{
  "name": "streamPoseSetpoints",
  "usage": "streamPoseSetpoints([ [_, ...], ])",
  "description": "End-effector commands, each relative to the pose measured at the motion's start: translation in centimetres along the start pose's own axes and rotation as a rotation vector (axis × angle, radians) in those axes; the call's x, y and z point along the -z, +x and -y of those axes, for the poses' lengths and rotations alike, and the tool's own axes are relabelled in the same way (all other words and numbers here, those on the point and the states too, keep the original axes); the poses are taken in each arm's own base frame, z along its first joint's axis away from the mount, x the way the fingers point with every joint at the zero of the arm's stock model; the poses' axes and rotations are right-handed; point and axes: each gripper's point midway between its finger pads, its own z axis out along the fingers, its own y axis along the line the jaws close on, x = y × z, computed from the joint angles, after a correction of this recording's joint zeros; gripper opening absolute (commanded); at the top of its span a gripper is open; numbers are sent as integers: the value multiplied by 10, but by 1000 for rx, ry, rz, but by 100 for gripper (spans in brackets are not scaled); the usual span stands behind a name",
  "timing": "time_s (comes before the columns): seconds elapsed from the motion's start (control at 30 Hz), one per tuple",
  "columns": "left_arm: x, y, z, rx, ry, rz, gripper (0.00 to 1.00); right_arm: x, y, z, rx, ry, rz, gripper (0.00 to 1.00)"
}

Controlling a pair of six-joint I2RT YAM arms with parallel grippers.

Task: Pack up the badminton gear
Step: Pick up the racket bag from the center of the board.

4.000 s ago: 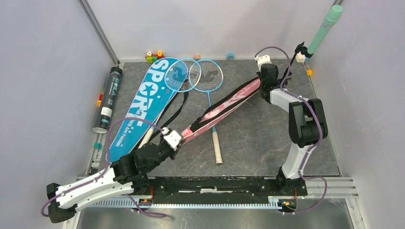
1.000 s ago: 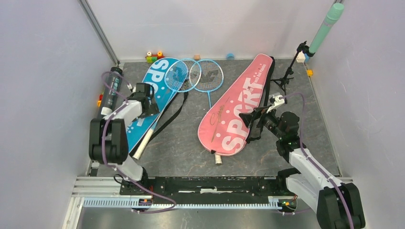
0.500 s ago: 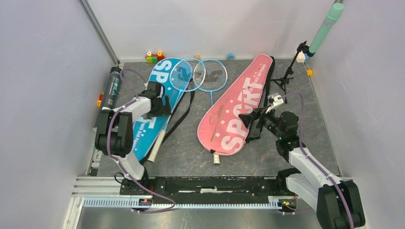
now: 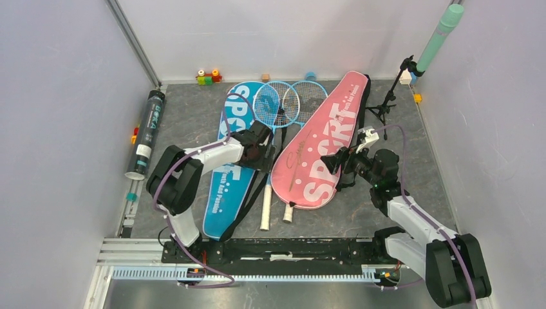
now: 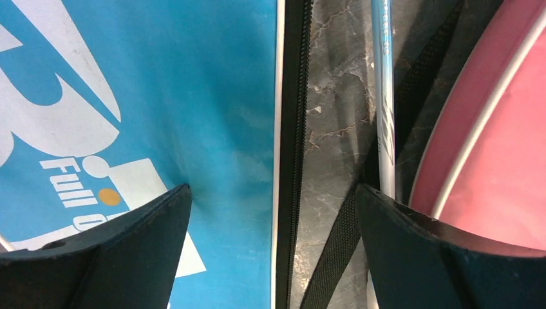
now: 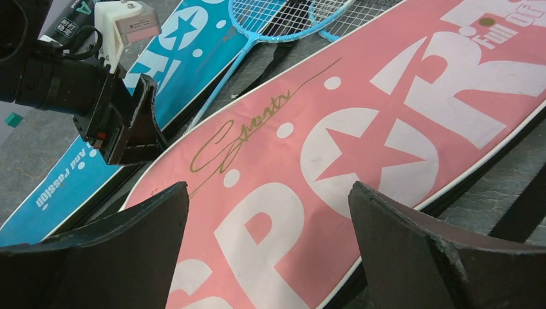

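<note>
The blue "SPORT" bag (image 4: 226, 168) and the pink "SPORT" bag (image 4: 322, 148) lie flat side by side. Two blue rackets have their heads (image 4: 275, 103) between the bags' tops and their white handles (image 4: 265, 209) near the front. My left gripper (image 4: 261, 152) is open, low over the blue bag's right edge (image 5: 161, 96), its zipper (image 5: 293, 129) and a racket shaft (image 5: 384, 96). My right gripper (image 4: 333, 161) is open and empty, just above the pink bag (image 6: 335, 161). The dark tube (image 4: 147, 132) lies at the left wall. No shuttlecocks show.
A small black tripod (image 4: 386, 103) stands at the back right, by a teal cylinder (image 4: 438, 38) leaning on the wall. Small toy blocks (image 4: 207, 77) sit along the back edge and by the tube. A black bag strap (image 5: 335, 257) lies between the bags.
My left gripper has swept right, and the blue bag and both rackets have shifted right with it, up against the pink bag. The right arm has also moved.
</note>
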Motion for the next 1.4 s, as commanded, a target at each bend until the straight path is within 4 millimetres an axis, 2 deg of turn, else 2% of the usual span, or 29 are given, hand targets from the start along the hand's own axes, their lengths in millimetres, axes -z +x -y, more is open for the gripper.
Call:
streamPoseSetpoints([
  [0.0,-2,2,3,-37,-54,-24,100,-4,-10,0,36,-5,40,98],
  [0.1,-6,8,-15,-39,-153,-37,100,-5,-9,0,31,-4,33,98],
  [0.2,-11,12,-28,-33,-219,-45,89,-6,-8,1,25,-3,28,98],
  [0.4,-25,11,-57,57,-265,-63,37,-6,-6,2,21,2,23,98],
  [0.43,-26,11,-61,65,-272,-64,24,-5,-7,2,23,7,25,98],
  [0.47,-24,8,-67,76,-291,-60,4,-5,-7,3,25,13,28,98],
  [0.53,-13,2,-81,95,-354,-32,2,-3,-8,5,30,24,33,98],
  [0.63,28,-17,-104,142,-471,81,2,-3,-11,5,37,31,44,98],
  [0.77,110,-35,-146,270,-680,287,2,-2,-11,6,29,38,50,98],
  [0.83,152,-37,-164,338,-781,381,2,-2,-12,6,25,38,53,98],
  [0.9,186,-40,-173,391,-816,459,2,-2,-12,5,19,32,58,98],
  [0.93,201,-44,-173,415,-796,501,2,-2,-13,4,19,26,63,98],
  [1.03,224,-58,-160,429,-646,600,2,-2,-14,1,15,14,72,98],
  [1.17,238,-79,-117,385,-309,725,2,-2,-16,-7,15,-37,84,98],
  [1.23,249,-83,-98,359,-177,773,2,-2,-16,-15,15,-77,85,98],
  [1.37,286,-81,-93,395,-79,883,2,0,-20,-28,19,-145,102,98],
])
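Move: The blue racket bag lies with its zippered right edge between the left hand's open fingers, almost at their height; the bag's middle is about 7 cm to the left, level fore and aft. The blue racket beside it has its middle some 4 cm to the right and 3 cm farther out, and the pink bag's middle is about 20 cm right and 7 cm ahead. From the right hand, the blue bag's middle is roughly 29 cm left and 12 cm below, level fore and aft. The left hand stays low and pinches the blue bag's zippered right edge, its wide-open fingers closing almost shut as it eases forward about 3 cm and left across the bag. Keeping that pinch, it sweeps left and then mostly straight up, ending some 24 cm higher and back a little to the right, while the wrist tips the fingers up from straight down by about 40 degrees and turns counter-clockwise. ##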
